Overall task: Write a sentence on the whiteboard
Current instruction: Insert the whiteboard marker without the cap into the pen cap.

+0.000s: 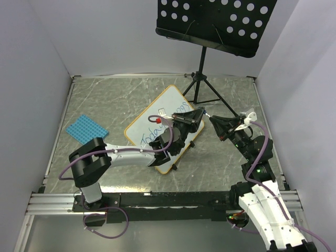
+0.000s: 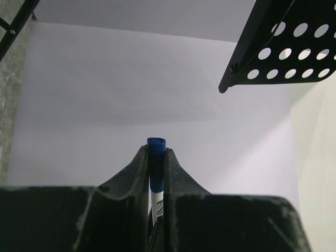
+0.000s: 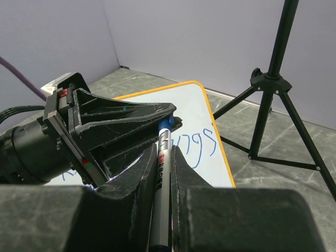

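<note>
The whiteboard [image 1: 152, 118] with its orange-yellow frame lies tilted mid-table, also showing in the right wrist view [image 3: 194, 105]. Blue writing, part of the sentence [image 1: 152, 135], runs across it; its curly end letters [image 3: 198, 146] show past the fingers. Above the board's right edge the two grippers meet tip to tip. My left gripper [image 1: 195, 115] is shut on the marker's blue cap [image 2: 156, 152]. My right gripper [image 3: 163, 152] is shut on the marker's grey-white barrel [image 3: 160, 194], whose capped end [image 3: 165, 124] sits inside the left gripper's fingers [image 3: 126, 123].
A black perforated music stand [image 1: 210, 21] rises at the back, its tripod legs [image 1: 202, 86] spreading beside the board's far right corner and behind the grippers [image 3: 268, 105]. A blue studded mat [image 1: 85, 128] lies at the left. White walls enclose the table.
</note>
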Available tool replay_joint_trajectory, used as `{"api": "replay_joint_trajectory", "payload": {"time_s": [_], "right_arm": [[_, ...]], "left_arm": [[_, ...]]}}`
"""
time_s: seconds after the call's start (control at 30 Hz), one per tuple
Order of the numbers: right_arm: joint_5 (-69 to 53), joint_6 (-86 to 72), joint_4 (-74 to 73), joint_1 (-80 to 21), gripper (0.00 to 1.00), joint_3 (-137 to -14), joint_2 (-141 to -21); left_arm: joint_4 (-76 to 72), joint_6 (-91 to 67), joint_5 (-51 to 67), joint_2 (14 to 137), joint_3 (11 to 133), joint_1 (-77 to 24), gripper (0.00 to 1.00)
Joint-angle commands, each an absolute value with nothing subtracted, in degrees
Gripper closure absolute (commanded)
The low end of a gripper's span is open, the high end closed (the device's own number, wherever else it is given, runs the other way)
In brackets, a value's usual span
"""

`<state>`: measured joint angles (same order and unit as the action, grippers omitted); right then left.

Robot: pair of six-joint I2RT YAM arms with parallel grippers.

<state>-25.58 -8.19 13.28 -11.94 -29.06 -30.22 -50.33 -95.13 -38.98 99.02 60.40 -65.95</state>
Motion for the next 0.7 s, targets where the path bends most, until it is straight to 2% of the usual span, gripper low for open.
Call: {"api": "replay_joint_trajectory", "payload": {"time_s": [0.0, 0.37, 0.5, 0.53, 0.57, 0.6, 0.67], "right_arm": [[-26.28, -9.84, 11.51, -12.39, 1.0, -29.8, -32.87], [-26.37, -10.99, 11.6, -11.25, 1.0, -29.44, -33.05], [-26.89, -9.5, 10.02, -11.16, 1.0, -29.79, -31.73], [-27.16, -8.45, 9.15, -11.16, 1.0, -29.88, -31.29], [-27.51, -8.09, 8.79, -11.08, 1.0, -29.88, -30.59], [-27.86, -7.82, 8.44, -11.16, 1.0, -29.88, -30.32], [-28.3, -7.82, 7.65, -10.99, 1.0, -29.71, -29.36]], "left_arm": [[-58.01, -93.43, -26.46, 99.31, 65.3, -75.49, 0.99], [-59.59, -93.78, -26.02, 100.81, 66.45, -78.05, 0.99], [-61.43, -93.95, -26.89, 98.97, 62.33, -76.47, 0.97], [-61.52, -94.56, -26.98, 98.53, 61.18, -76.03, 0.94], [-60.91, -95.27, -26.98, 97.31, 59.0, -75.68, 0.86], [-60.21, -95.8, -27.07, 96.69, 58.1, -75.06, 0.65], [-57.75, -96.06, -28.03, 94.41, 55.48, -74.53, 0.49]]}}
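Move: In the left fingers the blue cap is already over the marker's end; the marker runs back from it to the right fingers, its middle about 4 cm back, 3 cm right and 1 cm below the left hand. From the right hand, which grips the marker, the cap sits some 4 cm ahead, 3 cm left and 1 cm up. The whiteboard's middle lies roughly 5 cm ahead of the left hand, 14 cm left and 28 cm below. Keeping hold of the cap, the left hand rises about 1 cm together with the right, which never loosens its grip on the marker. Both sink back at the very end as the left fingers open, let go of the cap and draw back nearly 2 cm from it. ##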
